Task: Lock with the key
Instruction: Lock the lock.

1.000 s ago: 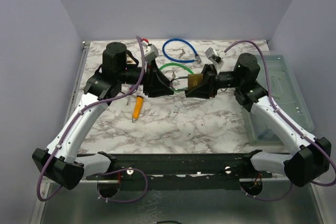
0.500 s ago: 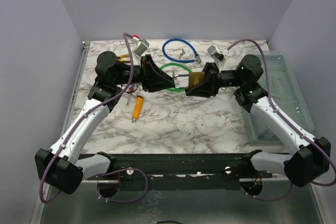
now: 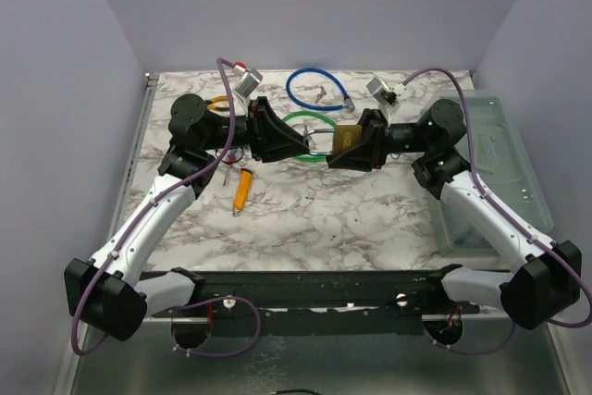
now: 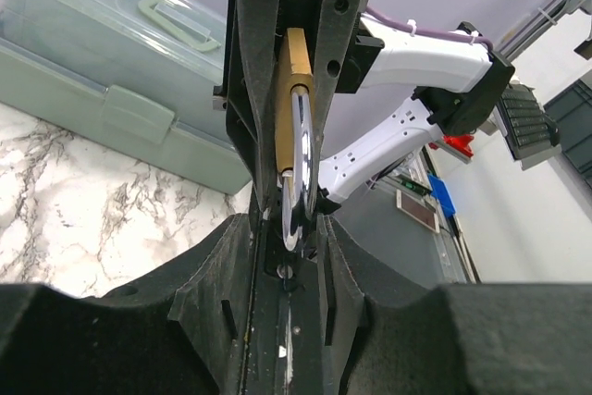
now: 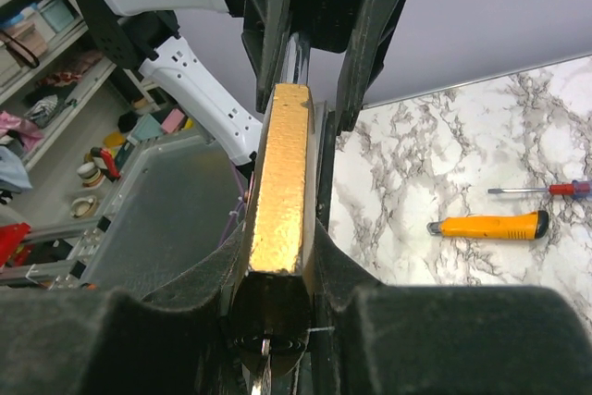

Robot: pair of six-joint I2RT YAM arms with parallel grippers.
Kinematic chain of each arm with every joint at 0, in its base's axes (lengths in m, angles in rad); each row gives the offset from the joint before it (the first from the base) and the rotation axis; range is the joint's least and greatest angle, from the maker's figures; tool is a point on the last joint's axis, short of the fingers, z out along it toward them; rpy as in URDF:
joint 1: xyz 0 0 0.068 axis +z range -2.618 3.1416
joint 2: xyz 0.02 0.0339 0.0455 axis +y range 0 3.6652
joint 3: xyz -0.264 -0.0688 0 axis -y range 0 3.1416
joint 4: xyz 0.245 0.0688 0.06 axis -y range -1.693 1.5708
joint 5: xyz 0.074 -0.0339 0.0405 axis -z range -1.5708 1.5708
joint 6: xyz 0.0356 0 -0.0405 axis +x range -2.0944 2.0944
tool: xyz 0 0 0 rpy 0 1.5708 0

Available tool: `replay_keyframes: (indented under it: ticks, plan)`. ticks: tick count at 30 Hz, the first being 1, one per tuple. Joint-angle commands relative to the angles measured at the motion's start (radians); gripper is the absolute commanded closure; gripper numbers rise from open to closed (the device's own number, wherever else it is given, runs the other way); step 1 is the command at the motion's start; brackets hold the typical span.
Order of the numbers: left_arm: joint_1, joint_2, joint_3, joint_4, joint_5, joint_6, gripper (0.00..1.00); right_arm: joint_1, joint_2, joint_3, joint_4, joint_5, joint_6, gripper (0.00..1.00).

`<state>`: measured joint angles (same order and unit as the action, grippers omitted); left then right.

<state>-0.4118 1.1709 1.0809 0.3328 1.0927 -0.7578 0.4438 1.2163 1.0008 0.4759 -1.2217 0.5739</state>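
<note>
A brass padlock (image 3: pixel 345 141) hangs above the middle of the table, and my right gripper (image 3: pixel 338 151) is shut on its body (image 5: pixel 280 173). A dark key head with a ring (image 5: pixel 266 351) sits at the lock's underside, deep between the right fingers. The silver shackle (image 4: pixel 298 159) points left, its loop end lying between the fingers of my left gripper (image 4: pixel 289 228), which is closing on it. From above, the left gripper (image 3: pixel 303 142) meets the shackle (image 3: pixel 319 141) head-on.
A yellow utility knife (image 3: pixel 242 189) lies on the marble in front of the left arm, with a red-handled screwdriver (image 5: pixel 541 190) beside it. Green (image 3: pixel 310 119) and blue (image 3: pixel 314 90) cable loops lie behind the grippers. A clear plastic box (image 3: pixel 499 164) stands at the right edge.
The left wrist has turned and its gripper has stayed at the shackle, closing around it. The right gripper and the padlock have stayed nearly still.
</note>
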Motion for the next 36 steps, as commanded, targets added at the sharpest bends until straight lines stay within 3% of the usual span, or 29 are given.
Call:
replay_keyframes:
  ticks: [1,8,14,23,36]
  plan:
    - [-0.005,0.008,-0.014,0.033,0.012,-0.025,0.62,0.0,-0.001,0.0,0.097,0.001,0.04,1.0]
    - [-0.037,0.039,0.016,0.038,0.006,-0.016,0.75,0.001,0.007,0.007,0.09,-0.005,0.043,1.0]
    - [-0.062,0.052,0.028,0.039,-0.015,-0.011,1.0,0.0,0.016,0.005,0.09,-0.008,0.044,1.0]
    - [-0.126,0.072,0.022,0.04,-0.052,0.009,1.0,0.011,0.052,0.009,0.144,-0.029,0.089,1.0]
    - [-0.127,0.095,0.048,-0.069,-0.118,0.204,1.0,0.034,0.061,-0.002,0.213,-0.083,0.173,1.0]
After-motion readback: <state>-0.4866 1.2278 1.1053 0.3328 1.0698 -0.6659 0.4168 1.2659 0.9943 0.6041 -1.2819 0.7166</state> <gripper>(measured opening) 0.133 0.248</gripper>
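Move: The bend of the lock's shackle lies just off the left fingertips, about 2 cm to the right of that hand, level with it ahead and roughly 1 cm lower; the lock body is some 9 cm to its right at about the same height. From the right hand, which already grips the body, the bend is about 8 cm to the left. The orange cutter lies on the table about 15 cm left, 7 cm ahead and 32 cm below the left hand. Rightward, dipping a little under 1 cm at first, the left hand eases about 2 cm towards the lock body while its half-open fingers close and pinch the shackle at its bend end. It keeps pointing at the right hand and seems to bear on the shackle towards the body, slowing as it goes; the right hand keeps its grip on the body and braces almost in place, giving way about half a centimetre. ##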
